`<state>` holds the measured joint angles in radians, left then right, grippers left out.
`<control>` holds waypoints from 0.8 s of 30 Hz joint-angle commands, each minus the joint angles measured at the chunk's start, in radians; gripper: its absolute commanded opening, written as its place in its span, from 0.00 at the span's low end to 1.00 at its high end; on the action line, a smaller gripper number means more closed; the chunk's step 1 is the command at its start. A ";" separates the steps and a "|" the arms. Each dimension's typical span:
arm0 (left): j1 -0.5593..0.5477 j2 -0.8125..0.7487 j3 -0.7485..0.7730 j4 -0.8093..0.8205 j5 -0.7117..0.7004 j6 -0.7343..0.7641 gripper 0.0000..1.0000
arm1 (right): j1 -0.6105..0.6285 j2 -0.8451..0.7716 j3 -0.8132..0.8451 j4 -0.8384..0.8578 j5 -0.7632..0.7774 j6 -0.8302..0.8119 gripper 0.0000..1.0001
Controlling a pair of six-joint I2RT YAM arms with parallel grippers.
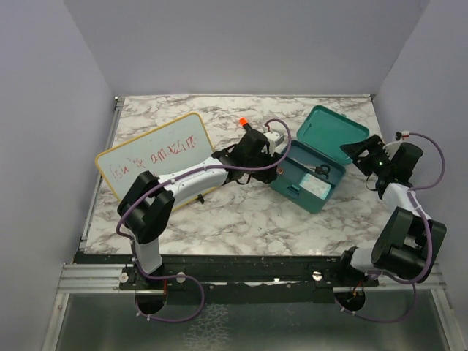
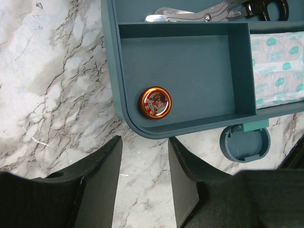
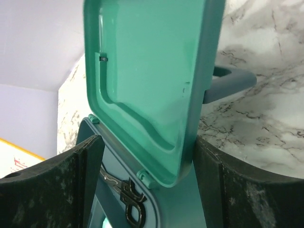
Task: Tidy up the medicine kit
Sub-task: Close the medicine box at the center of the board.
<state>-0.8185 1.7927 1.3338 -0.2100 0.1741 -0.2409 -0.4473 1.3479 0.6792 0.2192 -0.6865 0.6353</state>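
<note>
The teal medicine kit (image 1: 311, 179) lies open on the marble, its lid (image 1: 335, 131) raised. In the left wrist view its tray (image 2: 190, 61) holds a small round red and gold tin (image 2: 155, 101), scissors (image 2: 213, 9) and plaster packets (image 2: 278, 66). My left gripper (image 2: 145, 142) hovers part shut just outside the tray's rim, over bare marble. In the top view the left gripper (image 1: 280, 162) is at the case's left end. My right gripper (image 3: 148, 140) stands open astride the lid (image 3: 152, 85), the right finger (image 3: 213, 180) against its outer face. In the top view the right gripper (image 1: 358, 152) is at the lid's right end.
A yellow-framed whiteboard (image 1: 157, 153) with red writing lies at the left, under the left arm. A small orange-tipped item (image 1: 243, 121) sits behind the left wrist. The case's carry handle (image 3: 228, 83) juts from the lid, and its latch (image 2: 244, 142) sits on the front rim.
</note>
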 commanded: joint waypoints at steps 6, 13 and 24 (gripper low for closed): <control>0.001 0.025 0.004 0.021 0.035 0.003 0.45 | -0.001 -0.061 0.052 -0.012 -0.147 -0.059 0.79; 0.001 0.025 0.000 0.032 0.056 -0.015 0.45 | -0.001 -0.115 0.047 -0.032 -0.164 -0.057 0.79; -0.001 0.011 -0.015 0.042 0.066 -0.025 0.45 | -0.001 -0.170 0.059 -0.054 -0.168 -0.001 0.79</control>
<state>-0.8181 1.8114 1.3270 -0.1951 0.2096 -0.2508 -0.4473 1.2045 0.7082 0.1753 -0.8032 0.5880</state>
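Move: For the right hand, the middle of the open lid is about 6 cm to the left and 4 cm ahead, at nearly its own height, with the lid's right end at the fingers. The medicine box's tray centres some 11 cm left, 7 cm back and 7 cm below it, and the scissors 7 cm left, 5 cm back, 8 cm below. For the left hand, the box's middle is about 10 cm right, 1 cm ahead and 4 cm lower; the balm tin is 2 cm right, 3 cm ahead, 5 cm lower. Upward, by about 5 cm, the right hand lifts the lid by its right end, drifting some 2 cm left and slightly back as its fingers tip up and turn a little counter-clockwise; they stay wide open, one still against the lid's outer side. The left hand dips about 1 cm to the box's near left corner and stays there, half open. ##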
